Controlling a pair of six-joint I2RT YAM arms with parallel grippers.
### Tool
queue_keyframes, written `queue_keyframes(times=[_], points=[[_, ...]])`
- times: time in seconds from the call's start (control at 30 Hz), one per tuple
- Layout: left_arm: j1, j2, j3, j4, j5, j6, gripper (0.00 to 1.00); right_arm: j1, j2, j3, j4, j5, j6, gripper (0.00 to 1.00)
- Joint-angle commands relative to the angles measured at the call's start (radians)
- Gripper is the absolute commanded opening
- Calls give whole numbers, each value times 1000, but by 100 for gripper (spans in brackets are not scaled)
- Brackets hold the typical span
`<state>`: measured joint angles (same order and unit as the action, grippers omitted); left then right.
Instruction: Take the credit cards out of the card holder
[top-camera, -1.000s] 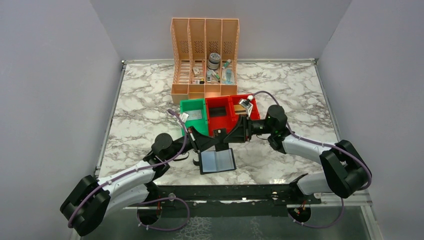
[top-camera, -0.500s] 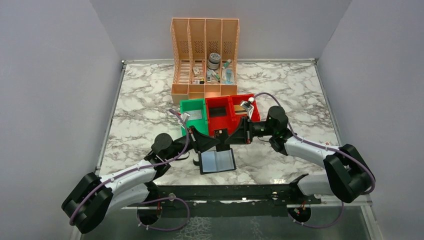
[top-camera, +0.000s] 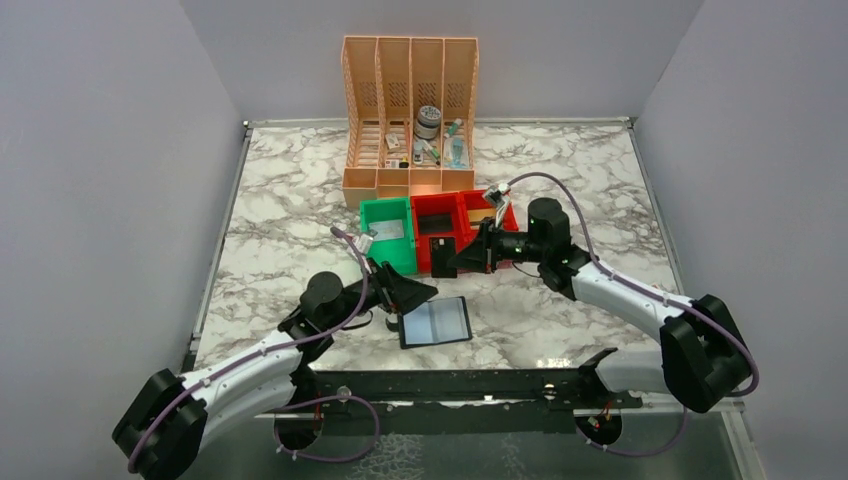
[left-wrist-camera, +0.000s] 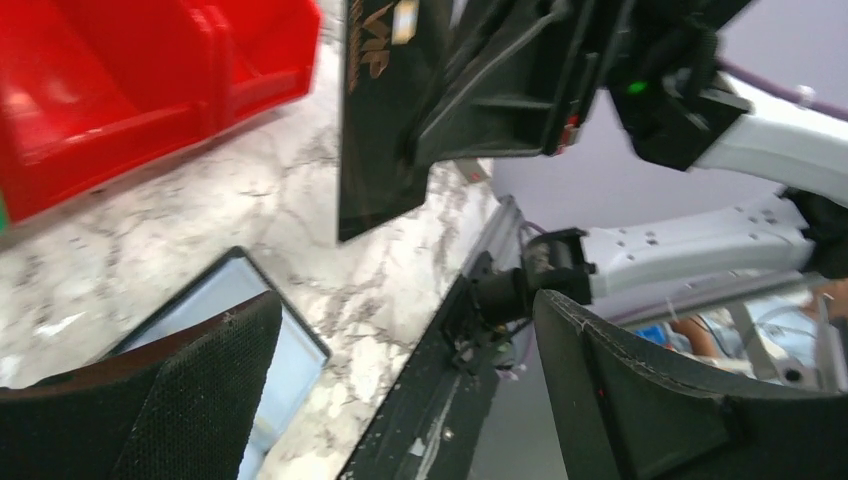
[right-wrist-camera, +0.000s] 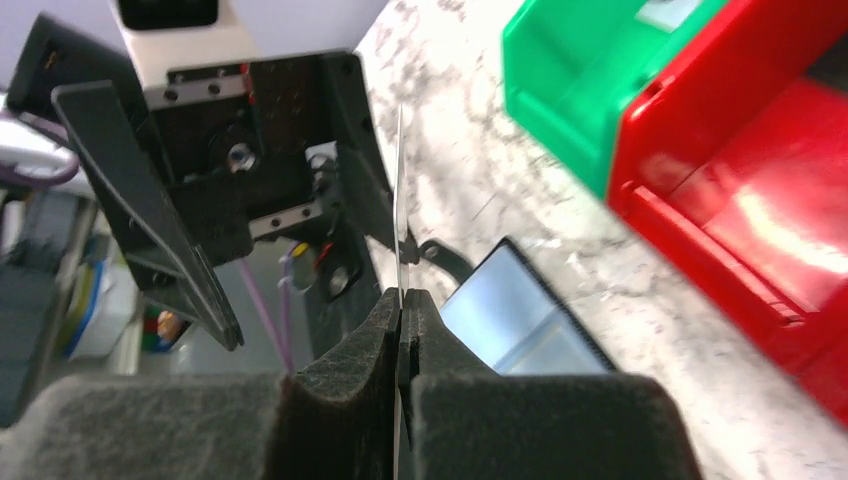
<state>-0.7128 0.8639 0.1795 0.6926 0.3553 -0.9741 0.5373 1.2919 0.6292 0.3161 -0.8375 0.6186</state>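
The card holder (top-camera: 437, 322) lies open on the marble, pale blue lining up, also showing in the left wrist view (left-wrist-camera: 292, 352) and the right wrist view (right-wrist-camera: 512, 322). My right gripper (top-camera: 462, 258) is shut on a dark grey credit card (top-camera: 443, 255), held upright on edge above the table just in front of the red bin. That card hangs in the left wrist view (left-wrist-camera: 385, 110) and stands edge-on between the pads (right-wrist-camera: 400, 200) in the right wrist view. My left gripper (top-camera: 415, 295) is open, empty, a little apart from the card and above the holder's left end. Another credit card, pale silver, lies in the green bin.
A green bin (top-camera: 390, 232) and a red two-part bin (top-camera: 445, 228) stand behind the grippers, with some items inside. A peach file organiser (top-camera: 410, 110) with small items stands further back. The black mounting rail (top-camera: 450, 385) runs along the near edge.
My left gripper opened, let go of the dark card and drew back toward the near left. The right gripper closed on the card and carried it slightly away toward the red bin.
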Motion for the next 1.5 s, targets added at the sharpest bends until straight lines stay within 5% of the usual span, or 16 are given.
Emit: queue_keyframes(times=[0.0,0.4,0.63,0.87,1.0,1.47], points=[[7,-86,43,-293,-161,58,99,0,-38,78,-145,242,-154,1],[7,-149,85,-556,-210,138,99,8,68,169,-141,549,-412,1],[7,-119,136,-642,-219,187,99,116,144,184,-62,735,-771,1],[7,-157,177,-753,-246,220,99,162,228,181,46,750,-1051,1],[7,-182,192,-821,-291,229,99,162,308,261,-50,773,-1154,1],[7,-233,226,-920,-327,249,99,164,480,413,-156,811,-1295,1]])
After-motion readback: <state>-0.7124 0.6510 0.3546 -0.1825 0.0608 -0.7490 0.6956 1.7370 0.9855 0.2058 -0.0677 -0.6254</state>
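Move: The black card is already in the right fingers. The dark card in the middle, red compartment lies about 19 cm ahead of the right hand, 4 cm to its left and 16 cm below. From that hand, the green bin sits 15 cm ahead and 16 cm left, and the right red compartment 18 cm ahead and 8 cm right. The open card holder is almost straight below the empty left hand, some 18 cm down and 1 cm to its right. Forward about 17 cm goes the right hand, level at first and then sinking some 8 cm, carrying the black card to the middle red compartment. Its wrist turns nearly 80 degrees, so that the fingers, still shut on the card, slant forward, left and down. The left hand, fingers staying wide open, drops and draws off to its left, about 6 cm each way, tilting down beside the card holder. ##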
